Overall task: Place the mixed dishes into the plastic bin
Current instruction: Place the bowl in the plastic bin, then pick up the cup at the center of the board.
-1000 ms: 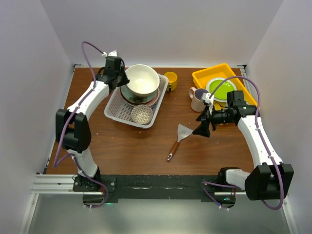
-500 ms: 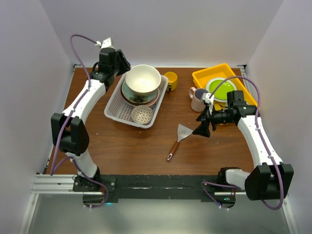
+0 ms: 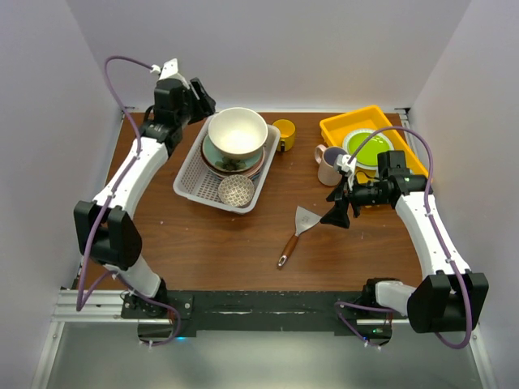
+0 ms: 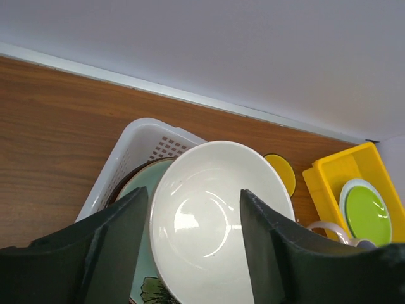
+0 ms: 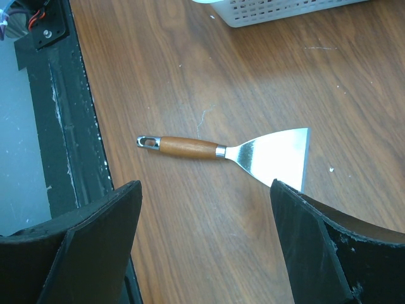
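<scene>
The plastic bin (image 3: 193,180) stands at the back left of the table. In it a large cream bowl (image 3: 237,132) tops a stack of plates (image 3: 212,156), with a small patterned bowl (image 3: 236,190) at the near end. My left gripper (image 3: 203,103) hangs open above the bin's far left corner, holding nothing. In the left wrist view its jaws frame the cream bowl (image 4: 215,215) from above without touching it. A yellow mug (image 3: 284,132) and a purple-lined cream mug (image 3: 330,164) stand on the table right of the bin. My right gripper (image 3: 336,212) is open over bare wood.
A wooden-handled metal spatula (image 3: 296,233) lies on the table left of the right gripper; it also shows as the spatula (image 5: 228,151) in the right wrist view. A yellow tray (image 3: 334,128) at the back right holds a lime-green plate (image 3: 366,148). White walls enclose the table.
My left gripper has opened and risen almost straight up, away from the cream bowl, which stays on the plate stack. The right arm has not moved.
</scene>
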{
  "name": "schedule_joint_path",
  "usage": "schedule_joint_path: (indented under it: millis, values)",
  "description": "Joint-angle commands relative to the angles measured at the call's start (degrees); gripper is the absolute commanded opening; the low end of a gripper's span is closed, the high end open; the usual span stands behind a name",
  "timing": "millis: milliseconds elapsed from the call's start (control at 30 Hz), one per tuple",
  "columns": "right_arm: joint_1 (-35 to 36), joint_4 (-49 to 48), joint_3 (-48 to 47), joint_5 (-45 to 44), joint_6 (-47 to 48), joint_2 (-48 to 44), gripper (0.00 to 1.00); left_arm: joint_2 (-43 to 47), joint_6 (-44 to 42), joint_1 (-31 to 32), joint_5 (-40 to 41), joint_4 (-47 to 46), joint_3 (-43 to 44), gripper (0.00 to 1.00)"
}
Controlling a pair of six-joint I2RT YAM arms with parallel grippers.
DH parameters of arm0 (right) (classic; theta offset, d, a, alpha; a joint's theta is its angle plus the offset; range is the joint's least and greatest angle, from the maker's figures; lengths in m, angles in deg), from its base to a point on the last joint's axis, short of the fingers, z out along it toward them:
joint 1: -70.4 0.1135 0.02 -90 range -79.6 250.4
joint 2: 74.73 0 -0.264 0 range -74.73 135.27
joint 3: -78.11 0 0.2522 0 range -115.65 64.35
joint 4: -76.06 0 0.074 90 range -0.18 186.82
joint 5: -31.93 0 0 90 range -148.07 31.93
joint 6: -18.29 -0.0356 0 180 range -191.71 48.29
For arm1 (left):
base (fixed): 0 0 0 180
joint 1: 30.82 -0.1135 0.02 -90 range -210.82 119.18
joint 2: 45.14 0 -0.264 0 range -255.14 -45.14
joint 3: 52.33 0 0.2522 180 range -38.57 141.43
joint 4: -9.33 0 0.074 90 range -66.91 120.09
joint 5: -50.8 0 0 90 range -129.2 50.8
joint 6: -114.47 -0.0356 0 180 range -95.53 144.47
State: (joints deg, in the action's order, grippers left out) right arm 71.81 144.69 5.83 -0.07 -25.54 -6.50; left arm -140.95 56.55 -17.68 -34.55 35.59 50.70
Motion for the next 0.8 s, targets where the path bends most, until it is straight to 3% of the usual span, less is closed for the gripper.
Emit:
schedule_joint_path:
  millis: [0,367,767]
  values:
    - [-0.4,-0.2,-1.4,0.7,0.9,-1.0,0.86,6.7,-3.5,-0.8,-4.2,-6.1,-4.0,0.68]
    - [-0.7,-0.2,-1.5,0.5,1.0,-0.9,0.87,21.1,-9.7,-1.1,-13.8,-11.6,-18.3,0.83]
    - [-0.9,-0.9,-1.8,-1.2,2.6,0.1,0.87,43.4,-19.0,-1.1,-18.2,-10.9,-40.1,0.87]
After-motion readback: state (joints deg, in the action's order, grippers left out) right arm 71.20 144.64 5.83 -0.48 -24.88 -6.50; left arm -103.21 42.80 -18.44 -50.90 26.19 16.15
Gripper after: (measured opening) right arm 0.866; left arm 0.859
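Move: The white bowl just let go lies about 9 cm to the left hand's right, level with it fore and aft, and 15 cm below. The plastic bin's middle is some 6 cm back, 7 cm right and 22 cm down; the patterned bowl 14 cm back, 9 cm right; the yellow mug 5 cm ahead, 24 cm right. From the right hand the white bowl is roughly 27 cm ahead, 24 cm left, 5 cm lower. The empty left hand backs about 16 cm away from the white bowl, rising slightly, turning clockwise, fingers opening wider. ##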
